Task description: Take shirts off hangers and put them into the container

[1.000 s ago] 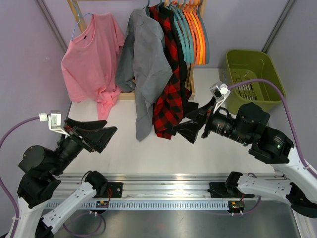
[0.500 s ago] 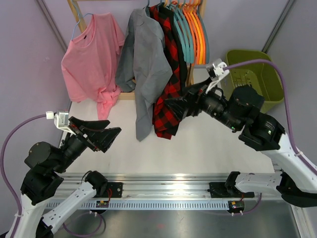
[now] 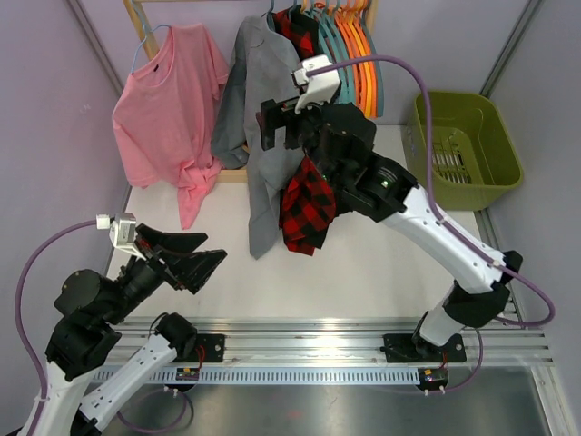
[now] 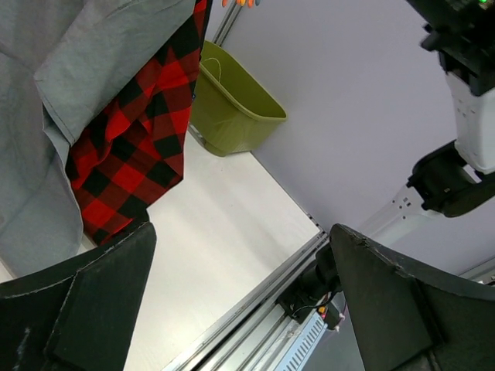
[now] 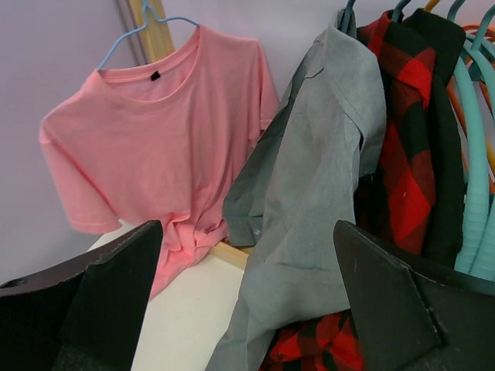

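Note:
On the rack at the back hang a pink t-shirt (image 3: 168, 109) on a pale blue hanger (image 5: 139, 31), a grey shirt (image 3: 263, 127), a red-and-black plaid shirt (image 3: 307, 204) and a black shirt (image 5: 445, 170). Bare teal hangers (image 3: 349, 64) and orange hangers (image 3: 361, 36) hang to their right. The olive-green container (image 3: 467, 136) stands at the back right. My right gripper (image 3: 281, 127) is raised and open in front of the grey shirt (image 5: 317, 178), with nothing between its fingers. My left gripper (image 3: 204, 252) hovers open over the table's near left, holding nothing.
The wooden rack's post (image 3: 141, 23) rises beside the pink t-shirt, and its base bar (image 5: 232, 253) lies on the white table (image 3: 381, 272). The metal rail (image 3: 300, 350) carrying the arm bases runs along the near edge. Purple walls close in the back and sides.
My right arm has swung up and to the left, from low over the table near the container to the hanging grey shirt. The left gripper has sunk slightly lower. Both stay open.

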{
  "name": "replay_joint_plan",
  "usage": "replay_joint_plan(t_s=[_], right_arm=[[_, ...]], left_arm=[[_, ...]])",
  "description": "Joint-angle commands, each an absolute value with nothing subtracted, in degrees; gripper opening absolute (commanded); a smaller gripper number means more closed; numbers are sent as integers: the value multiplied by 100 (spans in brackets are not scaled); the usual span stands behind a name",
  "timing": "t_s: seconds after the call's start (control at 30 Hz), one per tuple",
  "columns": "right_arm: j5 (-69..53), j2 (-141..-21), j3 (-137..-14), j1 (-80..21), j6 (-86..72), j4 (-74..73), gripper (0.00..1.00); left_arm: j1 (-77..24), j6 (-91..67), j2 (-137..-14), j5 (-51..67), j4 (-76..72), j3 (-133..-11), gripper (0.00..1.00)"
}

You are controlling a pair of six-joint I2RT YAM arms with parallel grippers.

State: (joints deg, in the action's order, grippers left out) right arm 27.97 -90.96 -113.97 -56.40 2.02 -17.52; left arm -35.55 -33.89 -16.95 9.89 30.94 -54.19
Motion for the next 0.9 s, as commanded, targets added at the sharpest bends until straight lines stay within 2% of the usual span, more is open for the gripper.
replay_joint_plan(t_s=[0.0, 0.4, 0.5, 0.63, 0.67, 0.73, 0.8, 0.83, 0.87], right_arm=[[3471, -9509, -11952, -5502, 483, -1266, 100], [3296, -10907, -13359, -4791, 343, -1652, 99], [2911, -11118, -13623, -4580, 255, -1775, 97], [2190, -11294, -13913, -4202, -263, -2144, 73], [2041, -11294, -13887, -4132, -455, -2188, 62], [1575, -11311, -13895, -3921, -623, -2250, 56], [1084, -11381, -14088, -3780, -904, -2521, 47], [916, -11460, -14176, -3666, -975, -2618, 41], [766, -11504, -14316, -3639, -1080, -2767, 31]], left_arm=[[-3568, -3322, -1494, 1204, 2953, -5431, 99], [-3568, -3173, -1257, 1064, 3226, -5528, 99], [-3568, -3173, -1257, 1072, 3243, -5546, 99], [-3568, -3182, -1248, 1081, 3269, -5563, 99], [-3568, -3190, -1239, 1081, 3287, -5572, 99], [-3568, -3199, -1204, 1055, 3287, -5572, 99], [-3568, -3208, -1178, 1046, 3287, -5581, 99], [-3568, -3208, -1160, 1046, 3287, -5581, 99], [-3568, -3225, -1151, 1055, 3287, -5581, 99]])
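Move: From the right hand, the near upper edge of the grey shirt is some 15 cm ahead, about 2 cm right and 4 cm lower. The pink shirt hangs around 16 cm ahead and 19 cm left; the red-black plaid shirt is about 18 cm ahead and 7 cm right, with the teal hangers some 16 cm ahead and 12 cm right. That grey edge lies roughly 36 cm ahead, 12 cm right and 8 cm above the left hand. Drive the open right gripper about 15 cm forward into the hanging grey shirt, sinking slightly and turning some 10 degrees clockwise on the way. Over the last stretch, while still going forward and easing right, tip it down a little, swing it partly back counter-clockwise, and close the fingers from wide open to about a third, pinching the grey cloth near its upper edge. ##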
